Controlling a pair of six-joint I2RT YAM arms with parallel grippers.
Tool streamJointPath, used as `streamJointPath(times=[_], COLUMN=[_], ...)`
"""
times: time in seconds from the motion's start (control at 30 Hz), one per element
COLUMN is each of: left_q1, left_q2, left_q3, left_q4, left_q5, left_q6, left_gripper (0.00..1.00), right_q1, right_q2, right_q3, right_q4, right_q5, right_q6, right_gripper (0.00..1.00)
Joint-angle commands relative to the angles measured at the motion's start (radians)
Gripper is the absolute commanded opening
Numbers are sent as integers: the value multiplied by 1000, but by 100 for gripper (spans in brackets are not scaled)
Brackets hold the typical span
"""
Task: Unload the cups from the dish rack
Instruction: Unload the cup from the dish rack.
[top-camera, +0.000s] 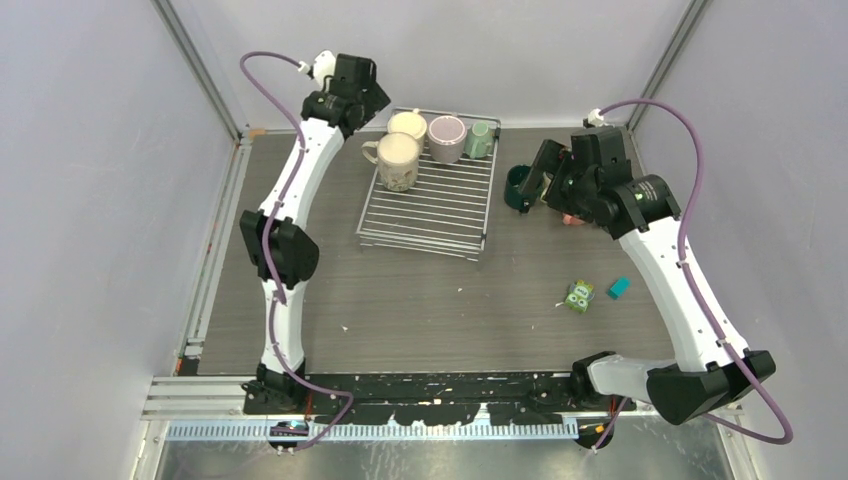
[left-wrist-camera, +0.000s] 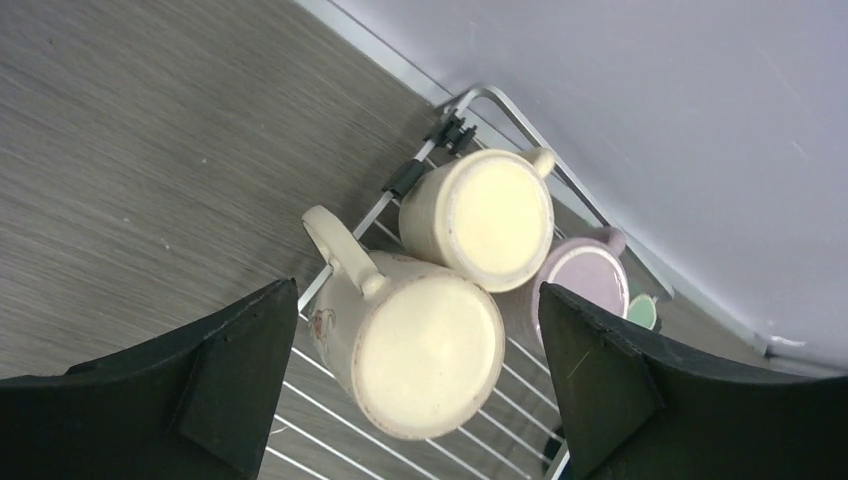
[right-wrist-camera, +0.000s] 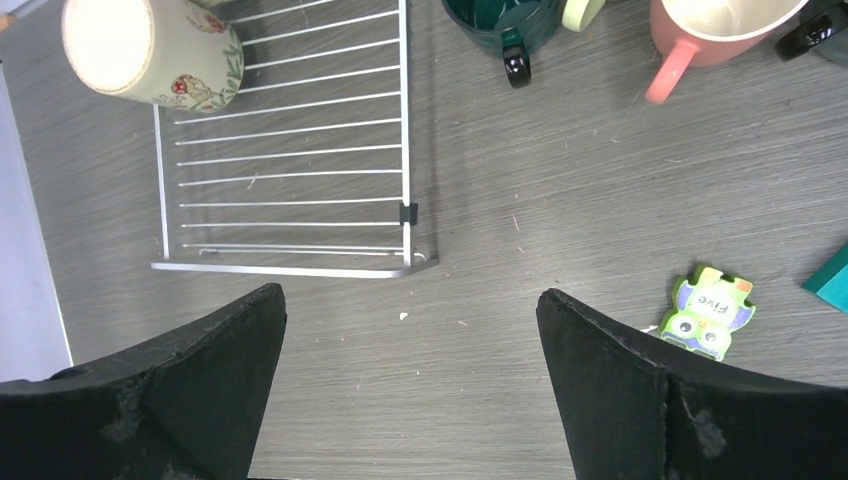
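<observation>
The silver wire dish rack (top-camera: 425, 212) lies at the table's middle back. On its far end stand a cream floral cup (top-camera: 397, 160), a plain cream cup (top-camera: 406, 124), a mauve cup (top-camera: 446, 138) and a pale green cup (top-camera: 481, 139). My left gripper (left-wrist-camera: 418, 288) hovers open over the floral cup (left-wrist-camera: 430, 345), a gap on each side. A dark teal cup (top-camera: 520, 188) and a salmon pink cup (right-wrist-camera: 705, 25) stand on the table right of the rack. My right gripper (right-wrist-camera: 410, 293) is open over bare table, holding nothing.
A green owl toy block (top-camera: 578, 296) and a small teal block (top-camera: 619, 288) lie on the table at the right. Grey walls with metal posts close the back and both sides. The rack's near half (right-wrist-camera: 290, 269) holds nothing.
</observation>
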Motion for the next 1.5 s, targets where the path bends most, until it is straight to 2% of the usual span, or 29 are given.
streamJointPath(times=[0.0, 0.23, 0.6, 0.9, 1.2, 1.47], left_q1=[43, 103, 137, 141, 142, 144], left_q2=[53, 75, 37, 52, 76, 70], left_q3=[24, -51, -286, -318, -346, -426], left_q4=[-29, 42, 214, 288, 315, 412], left_q5=[-24, 87, 219, 278, 316, 335], left_q6=[-205, -339, -556, -628, -680, -714], left_gripper=[90, 86, 78, 71, 55, 49], right_q1=[17, 33, 55, 67, 75, 80], right_q2=[-22, -22, -14, -16, -19, -20], right_q3=[-7, -11, -20, -28, -36, -48], right_q4=[35, 28, 34, 30, 29, 36], right_q5=[-2, 5, 15, 32, 42, 42], right_q6=[11, 5, 5, 6, 7, 6], right_gripper=[100, 100, 100, 100, 100, 100])
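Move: The printed cream cup's handle lies about 4 cm ahead of the left hand, 1 cm to its right and 15 cm below; the cup's middle is some 2 cm ahead, 5 cm right and 17 cm down. At that same height, a plain cream cup stands 7 cm beyond and 2 cm right of the printed cup, a pink cup 5 cm beyond and 11 cm right of it. From the right hand the printed cup is roughly 27 cm ahead, 30 cm left, 17 cm below. The left fingers come astride the printed cream cup's handle, though a firm touch can't be seen. The hand drops about 14 cm and works some 4 cm forward, bowing out to the left and back, while it rolls its left side down about 40 degrees and narrows from nearly wide open to half. The open right hand drifts slightly left and down. ##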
